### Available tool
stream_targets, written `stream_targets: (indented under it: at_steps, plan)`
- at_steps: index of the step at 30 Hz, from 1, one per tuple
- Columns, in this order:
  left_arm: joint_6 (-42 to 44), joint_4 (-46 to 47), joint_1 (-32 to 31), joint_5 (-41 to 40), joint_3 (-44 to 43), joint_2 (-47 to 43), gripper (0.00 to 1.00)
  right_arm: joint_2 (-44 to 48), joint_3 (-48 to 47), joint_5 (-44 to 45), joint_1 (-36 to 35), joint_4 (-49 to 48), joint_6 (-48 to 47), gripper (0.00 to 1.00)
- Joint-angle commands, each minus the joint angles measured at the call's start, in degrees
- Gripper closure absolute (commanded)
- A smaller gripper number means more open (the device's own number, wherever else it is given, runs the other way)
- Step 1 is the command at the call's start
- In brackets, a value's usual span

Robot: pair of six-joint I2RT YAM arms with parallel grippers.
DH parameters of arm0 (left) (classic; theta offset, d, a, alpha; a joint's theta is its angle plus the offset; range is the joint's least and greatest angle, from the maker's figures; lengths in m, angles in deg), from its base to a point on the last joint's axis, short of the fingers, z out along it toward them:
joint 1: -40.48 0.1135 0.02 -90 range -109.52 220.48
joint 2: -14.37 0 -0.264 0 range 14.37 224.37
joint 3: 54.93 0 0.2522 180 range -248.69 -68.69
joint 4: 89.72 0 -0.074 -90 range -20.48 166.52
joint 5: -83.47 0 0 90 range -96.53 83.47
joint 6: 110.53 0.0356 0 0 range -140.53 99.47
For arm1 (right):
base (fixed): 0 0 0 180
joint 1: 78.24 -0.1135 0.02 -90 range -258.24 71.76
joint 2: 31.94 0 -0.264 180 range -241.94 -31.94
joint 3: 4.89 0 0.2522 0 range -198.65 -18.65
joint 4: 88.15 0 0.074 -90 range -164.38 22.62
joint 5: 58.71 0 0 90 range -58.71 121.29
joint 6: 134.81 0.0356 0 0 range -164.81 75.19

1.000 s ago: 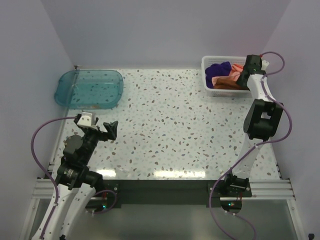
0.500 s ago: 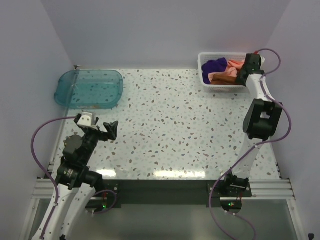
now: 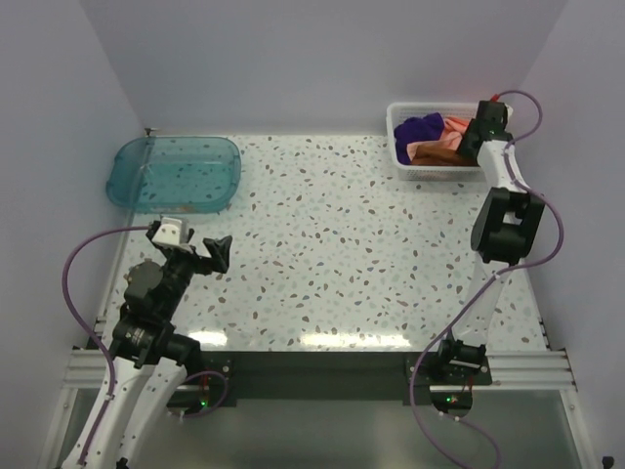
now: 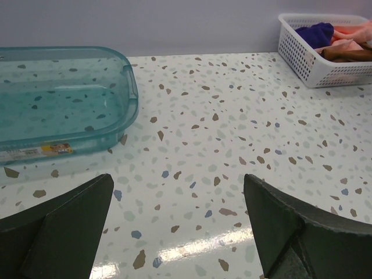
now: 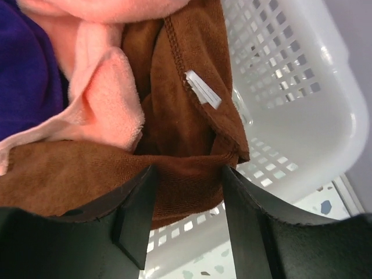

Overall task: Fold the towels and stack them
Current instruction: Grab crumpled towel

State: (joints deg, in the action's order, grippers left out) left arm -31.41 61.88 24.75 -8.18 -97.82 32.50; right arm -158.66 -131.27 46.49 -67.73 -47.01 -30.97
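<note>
All three towels lie bunched in the white mesh basket (image 3: 402,168) at the table's far right. The purple towel (image 3: 422,128) is on the left, the salmon pink towel (image 3: 441,145) beside it. In the right wrist view the rust brown towel (image 5: 180,128) lies under the pink towel (image 5: 99,99), with the purple towel (image 5: 29,70) at the far left. My right gripper (image 5: 187,174) reaches into the basket (image 5: 302,116), its jaws closing on a fold of the brown towel. My left gripper (image 3: 217,252) hovers open over the near left table, holding nothing.
A teal translucent tray (image 3: 234,168) sits at the far left and shows in the left wrist view as well, tray (image 4: 131,87). The basket (image 4: 302,58) stands close to the back and right walls. Speckled tabletop spans between tray and basket.
The basket slid a little toward the back wall and left with the right gripper in it. The right jaws narrowed onto the brown towel. The left arm stayed still.
</note>
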Motion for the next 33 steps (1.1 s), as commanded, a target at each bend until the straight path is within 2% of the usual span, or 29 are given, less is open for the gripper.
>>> stream_targets:
  at_steps: [1, 4, 7, 8, 10, 18, 24, 33]
  plan:
    - [1.1, 2.7, 0.7, 0.9, 0.2, 0.7, 0.0, -3.2, -3.3, -1.3, 0.0, 0.7, 0.5, 0.47]
    - [1.2, 2.6, 0.8, 0.9, 0.1, 0.7, 0.0, -3.4, -2.3, -1.7, 0.0, 0.1, 1.2, 0.5]
    - [1.2, 2.6, 0.8, 1.0, 0.2, 0.6, 0.0, -1.0, -0.2, -1.8, 0.0, -2.0, 0.8, 0.73]
    - [1.1, 2.7, 0.8, 1.0, 0.2, 0.6, 0.0, 0.0, 1.0, -1.8, 0.0, -2.6, 0.7, 0.88]
    - [1.2, 2.7, 0.8, 1.1, 0.2, 0.4, 0.0, 2.6, 1.6, -1.8, 0.0, -3.6, 0.0, 1.0]
    - [1.0, 2.8, 0.8, 1.3, 0.2, 0.2, 0.0, 12.7, 0.5, -2.5, 0.0, -5.7, -3.0, 1.0]
    - [1.1, 2.8, 0.8, 1.3, 0.2, 0.2, 0.0, 19.6, -0.2, -7.0, -0.9, -7.5, -3.7, 1.0]
    - [1.0, 2.7, 0.8, 0.9, 0.1, 0.0, 0.0, 27.0, -4.9, -12.5, -9.1, -5.3, -8.2, 1.0]
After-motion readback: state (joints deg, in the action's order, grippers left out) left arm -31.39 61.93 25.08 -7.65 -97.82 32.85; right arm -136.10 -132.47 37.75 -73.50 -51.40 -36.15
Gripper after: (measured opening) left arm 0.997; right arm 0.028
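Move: The right hand is inside the white basket near its near right corner, fingers half open and angled forward and down. They straddle the near fold of the crumpled brown towel, whose middle is some 4 cm left, 2 cm ahead and 4 cm below. The pink towel lies about 6 cm ahead and 8 cm left, the purple one 6 cm ahead and 17 cm left, both 3 cm below. From the left hand, the brown towel is roughly 35 cm ahead, 70 cm right and 16 cm below. The right hand sinks about 3 cm into the basket and its half-open fingers shut, pinching the brown towel's near fold. Keeping that pinch, it climbs quickly some 27 cm away from the basket, easing a little back and, late on, swinging about 8 cm left, while the fingers tip up by roughly 25 degrees and the wrist turns slightly counter-clockwise. ##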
